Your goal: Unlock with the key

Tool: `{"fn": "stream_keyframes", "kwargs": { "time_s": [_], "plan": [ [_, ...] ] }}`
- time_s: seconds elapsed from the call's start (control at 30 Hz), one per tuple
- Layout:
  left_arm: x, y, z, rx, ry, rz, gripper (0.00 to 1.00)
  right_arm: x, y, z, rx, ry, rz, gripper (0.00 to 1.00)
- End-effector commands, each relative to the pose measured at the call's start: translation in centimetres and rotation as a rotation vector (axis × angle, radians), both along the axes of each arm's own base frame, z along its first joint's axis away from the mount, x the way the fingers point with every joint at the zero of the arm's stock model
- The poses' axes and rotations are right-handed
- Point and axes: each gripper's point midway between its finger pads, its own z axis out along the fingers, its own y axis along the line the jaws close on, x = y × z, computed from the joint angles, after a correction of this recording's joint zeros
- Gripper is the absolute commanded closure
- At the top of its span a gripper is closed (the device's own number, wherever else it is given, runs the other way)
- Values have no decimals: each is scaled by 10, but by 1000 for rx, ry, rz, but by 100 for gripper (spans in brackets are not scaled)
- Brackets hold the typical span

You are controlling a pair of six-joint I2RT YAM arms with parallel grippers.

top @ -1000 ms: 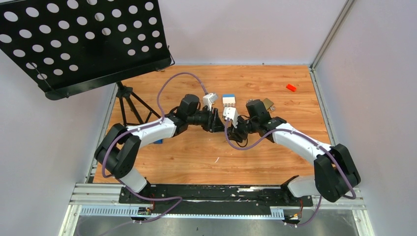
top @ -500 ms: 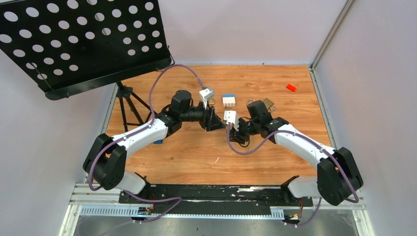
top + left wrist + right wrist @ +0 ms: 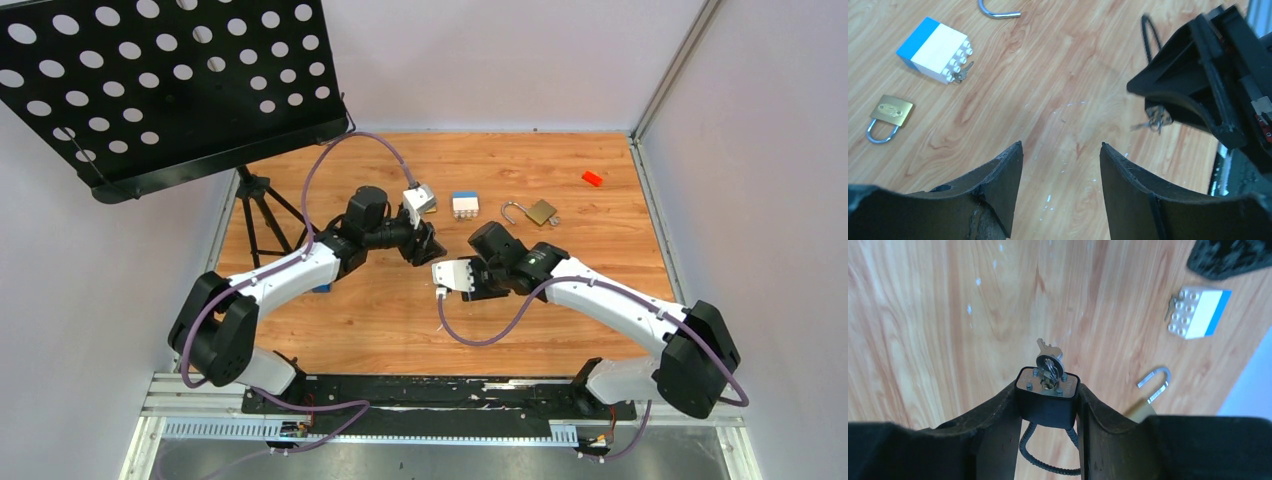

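My right gripper (image 3: 1048,386) is shut on the blocky black body of a cable lock (image 3: 1048,405), whose black cable loops back between the fingers. The key (image 3: 1049,361), small and grey on a ring, sticks in the keyhole on the lock's metal face. The left wrist view shows the same key (image 3: 1154,120) hanging from the right gripper at the far right. My left gripper (image 3: 1061,145) is open over bare wood with nothing between its fingers. From above, the left gripper (image 3: 430,248) sits just up and left of the right gripper (image 3: 470,285).
A white and blue toy block (image 3: 935,50) lies on the wooden table with another tiny key (image 3: 962,75) beside it. A small brass padlock (image 3: 890,112) is near it. A larger brass padlock (image 3: 540,212) lies with its shackle open. A black perforated stand (image 3: 170,90) stands on a tripod at the far left, and a red piece (image 3: 592,178) lies at the far right.
The two grippers were together at mid table and are now apart. The left gripper opened and shifted slightly toward the far side. The right gripper swung toward the near side with the lock, uncovering the larger padlock.
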Motion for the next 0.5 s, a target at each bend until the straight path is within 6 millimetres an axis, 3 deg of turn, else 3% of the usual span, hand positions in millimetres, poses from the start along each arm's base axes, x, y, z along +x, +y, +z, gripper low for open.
{"fn": "stream_keyframes", "kwargs": {
  "time_s": [0.0,0.17,0.47],
  "plan": [
    [12,5,-6,51,-109,-4,35,19,-37,15,-305,-170,-10,100],
    [5,-4,-20,44,-129,-108,35,26,-44,22,-399,-273,-1,100],
    [-23,-32,-23,-69,-103,-391,35,-8,-24,53,-254,-119,127,100]
  ]
}}
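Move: The keys I care about stick out of the black lock gripped in my right hand. They lie about 5 cm back, 9 cm right and 5 cm below my empty left hand. From my right hand point they sit roughly 1 cm ahead, 2 cm left and 2 cm below. From the left hand, the white-and-blue block lies about 13 cm ahead, 6 cm right, and the small gold padlock 12 cm ahead, 2 cm left, both some 14 cm down. I sink my open left hand about 5 cm down beside the lock; it finally also drifts back and right and turns some 15 degrees clockwise, without touching the keys. My right hand keeps its grip on the black lock, carries it 3 to 4 cm right, then lifts it 2 cm, its wrist rolling about 20 degrees so the fingers point more steeply down. ##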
